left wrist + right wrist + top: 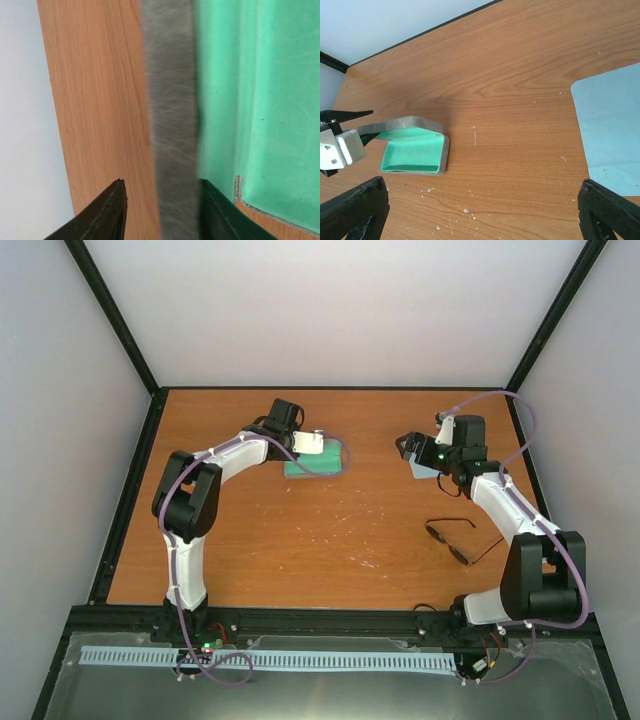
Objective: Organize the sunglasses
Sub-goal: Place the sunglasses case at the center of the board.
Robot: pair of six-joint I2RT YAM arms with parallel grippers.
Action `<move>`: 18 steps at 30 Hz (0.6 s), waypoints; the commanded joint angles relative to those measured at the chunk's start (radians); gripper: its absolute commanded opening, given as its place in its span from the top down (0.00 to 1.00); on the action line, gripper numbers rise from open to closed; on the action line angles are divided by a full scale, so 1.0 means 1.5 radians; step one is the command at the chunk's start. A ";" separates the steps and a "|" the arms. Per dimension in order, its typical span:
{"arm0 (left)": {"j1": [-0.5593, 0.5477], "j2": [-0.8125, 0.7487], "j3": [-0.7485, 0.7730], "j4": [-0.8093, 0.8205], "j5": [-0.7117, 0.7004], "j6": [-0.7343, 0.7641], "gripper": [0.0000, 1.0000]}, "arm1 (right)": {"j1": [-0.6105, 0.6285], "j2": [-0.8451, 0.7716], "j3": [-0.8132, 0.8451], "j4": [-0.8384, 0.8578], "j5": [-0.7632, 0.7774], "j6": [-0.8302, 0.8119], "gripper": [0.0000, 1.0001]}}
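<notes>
The sunglasses (458, 541), thin black wire frame with dark lenses, lie on the table at the right, near the right arm's base. The grey case (318, 462) with green lining stands open at the back centre. My left gripper (316, 443) is at the case's raised lid. In the left wrist view the lid's grey edge (172, 115) runs between the parted fingers of the left gripper (162, 187); one finger touches it, the other stands clear. My right gripper (482, 200) hangs wide open over bare table, holding nothing. The sunglasses do not show in either wrist view.
A pale blue cloth (612, 130) lies flat on the table under the right arm's wrist (445, 455). The open case (415, 150) shows at the left of the right wrist view. Black frame rails and grey walls bound the table.
</notes>
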 commanded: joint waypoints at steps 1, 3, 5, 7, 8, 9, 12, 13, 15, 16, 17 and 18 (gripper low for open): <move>-0.003 -0.013 -0.001 0.005 -0.003 -0.011 0.58 | 0.000 0.008 0.006 0.014 -0.012 -0.011 0.00; -0.003 -0.021 -0.013 0.006 -0.004 -0.017 0.51 | 0.000 0.007 0.003 0.013 -0.012 -0.011 0.00; -0.003 -0.028 -0.023 0.008 -0.005 -0.025 0.40 | 0.000 0.007 0.001 0.011 -0.004 -0.011 0.00; -0.003 -0.038 -0.030 0.010 -0.006 -0.038 0.24 | 0.000 0.005 0.001 0.006 0.015 -0.009 0.00; -0.003 -0.042 -0.031 0.012 -0.006 -0.048 0.19 | 0.000 0.007 0.004 -0.002 0.031 -0.006 0.00; -0.004 -0.047 -0.033 0.013 -0.006 -0.059 0.12 | 0.000 0.010 0.009 -0.013 0.053 -0.003 0.00; -0.003 -0.066 -0.030 0.021 -0.006 -0.107 0.01 | 0.000 0.041 0.053 -0.073 0.110 -0.007 0.09; -0.004 -0.074 -0.025 0.021 -0.005 -0.129 0.00 | -0.001 0.058 0.073 -0.097 0.125 -0.013 0.22; -0.003 -0.091 -0.014 0.019 -0.005 -0.178 0.00 | -0.001 0.096 0.117 -0.151 0.164 -0.016 0.58; -0.003 -0.100 -0.006 0.019 -0.009 -0.207 0.01 | 0.000 0.119 0.136 -0.172 0.180 -0.022 0.73; -0.004 -0.110 0.000 0.019 -0.014 -0.234 0.00 | -0.001 0.139 0.152 -0.189 0.192 -0.026 0.91; -0.003 -0.118 0.007 0.020 -0.018 -0.261 0.01 | -0.001 0.162 0.167 -0.200 0.200 -0.027 0.96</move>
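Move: The sunglasses case lies open, its middle about 5 cm to the left hand's right, 4 cm back and 5 cm below, with its far lid rim still between the loosened fingers. For the right hand, the blue cloth lies some 5 cm ahead, 5 cm right and 16 cm down. The sunglasses lie roughly 17 cm back and 6 cm right, and the case about 27 cm left and 5 cm ahead. The lid rim comes free as the left fingers go on spreading to fully open; that hand eases about 1 cm back and down, then rises some 3.5 cm, turning about 10 degrees counter-clockwise. The right hand waits, then sets off forward, right and down towards the blue cloth, about 4.5 cm in all, tipping slightly and closing its empty fingers to about a third. ##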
